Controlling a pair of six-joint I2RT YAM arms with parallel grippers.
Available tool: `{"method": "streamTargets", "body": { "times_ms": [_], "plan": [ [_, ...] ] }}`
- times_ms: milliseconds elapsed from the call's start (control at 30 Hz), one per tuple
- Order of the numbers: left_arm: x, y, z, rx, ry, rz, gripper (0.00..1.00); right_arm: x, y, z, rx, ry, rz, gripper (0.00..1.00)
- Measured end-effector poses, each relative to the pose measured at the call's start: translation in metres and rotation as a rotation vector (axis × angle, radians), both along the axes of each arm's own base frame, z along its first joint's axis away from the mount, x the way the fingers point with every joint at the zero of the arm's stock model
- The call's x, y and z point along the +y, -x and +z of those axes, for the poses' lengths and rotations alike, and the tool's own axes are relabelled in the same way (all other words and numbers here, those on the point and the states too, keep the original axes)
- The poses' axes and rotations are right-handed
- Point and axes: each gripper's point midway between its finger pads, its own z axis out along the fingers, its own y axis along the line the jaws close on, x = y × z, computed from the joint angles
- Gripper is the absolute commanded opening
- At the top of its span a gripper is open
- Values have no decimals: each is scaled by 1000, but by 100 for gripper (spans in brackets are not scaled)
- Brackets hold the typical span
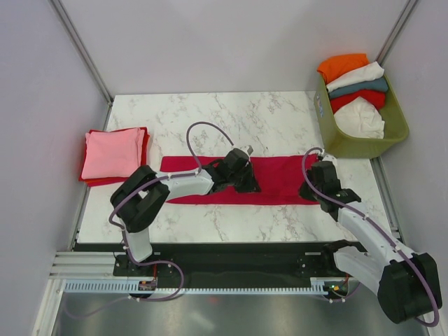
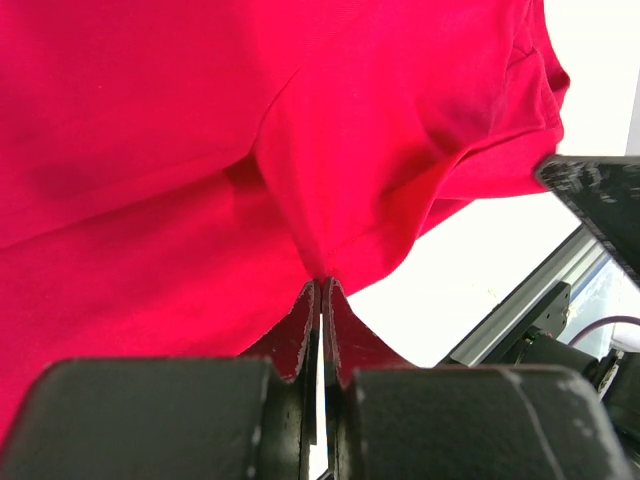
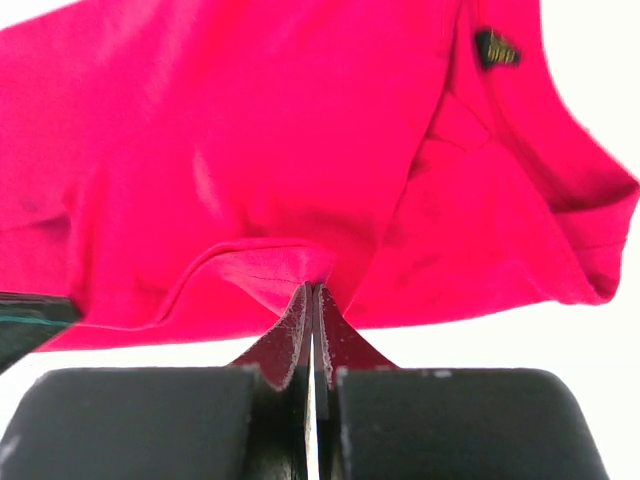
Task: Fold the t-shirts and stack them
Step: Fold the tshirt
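Observation:
The crimson t-shirt (image 1: 280, 178) lies folded into a long strip across the middle of the marble table (image 1: 210, 115). My left gripper (image 1: 249, 187) is at the strip's near edge around its middle; in the left wrist view the gripper (image 2: 322, 283) is shut on a pinch of the crimson cloth (image 2: 200, 150). At the strip's right end my right gripper (image 1: 309, 190) is likewise shut (image 3: 312, 288), on a fold of the crimson cloth (image 3: 250, 150). A folded pink t-shirt (image 1: 112, 152) rests on a folded red one (image 1: 105, 180) at the left.
An olive-green basket (image 1: 360, 148) at the back right holds an orange t-shirt (image 1: 341, 66), a white one (image 1: 358, 75), a teal one (image 1: 364, 87), a red one (image 1: 365, 99) and another white one (image 1: 362, 119). Grey walls enclose the table.

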Motion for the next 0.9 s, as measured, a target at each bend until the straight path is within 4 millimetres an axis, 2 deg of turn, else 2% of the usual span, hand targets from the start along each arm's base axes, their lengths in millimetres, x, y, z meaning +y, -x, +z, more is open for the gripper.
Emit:
{"method": "streamTargets", "body": {
  "times_ms": [67,167,267,400,500,600,633,667,700,900],
  "plan": [
    [2,1,0,-1,-1,6,2,0,4,-6,16,-5,1,4],
    [3,2,-1,1,-5,8,2,1,12,-14,47,-16,-4,13],
    [4,3,-3,4,-9,8,2,1,16,-17,57,-24,-5,17],
    [4,3,-3,2,-10,9,2,4,18,-9,25,-53,0,16],
    [5,1,-4,-5,-17,20,2,11,19,3,-20,-98,26,17],
    [6,0,-5,-7,-25,26,2,18,21,15,-55,-142,51,24],
    [7,0,-5,-8,-26,27,2,20,21,18,-63,-153,57,29],
    [7,0,-5,-8,-26,28,3,20,21,19,-67,-157,56,36],
    [7,0,-5,-7,-28,28,4,20,22,20,-70,-158,55,48],
    [12,-1,-10,-4,-55,42,7,13,15,6,-13,-100,28,50]
  ]
}}
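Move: My right fingers still hold a raised tip of the t-shirt's near edge, the cloth beneath lying about 2 cm below them. From that hand, the collar tag is some 9 cm ahead and 6 cm right, and the basket's middle about 25 cm ahead and 18 cm right. My left hand still pinches the same edge; the tip in my right hand lies roughly 14 cm to its right, level with it fore and aft. I let go of the t-shirt's near edge with my right hand, easing it back about 2 cm and slightly down as its fingers part. Then I lift it clear some 3.5 cm, left side rolling up about 10 degrees, and start down again with the fingers half open. My left hand keeps its pinch, sinking about 1 cm and drifting as much left. ##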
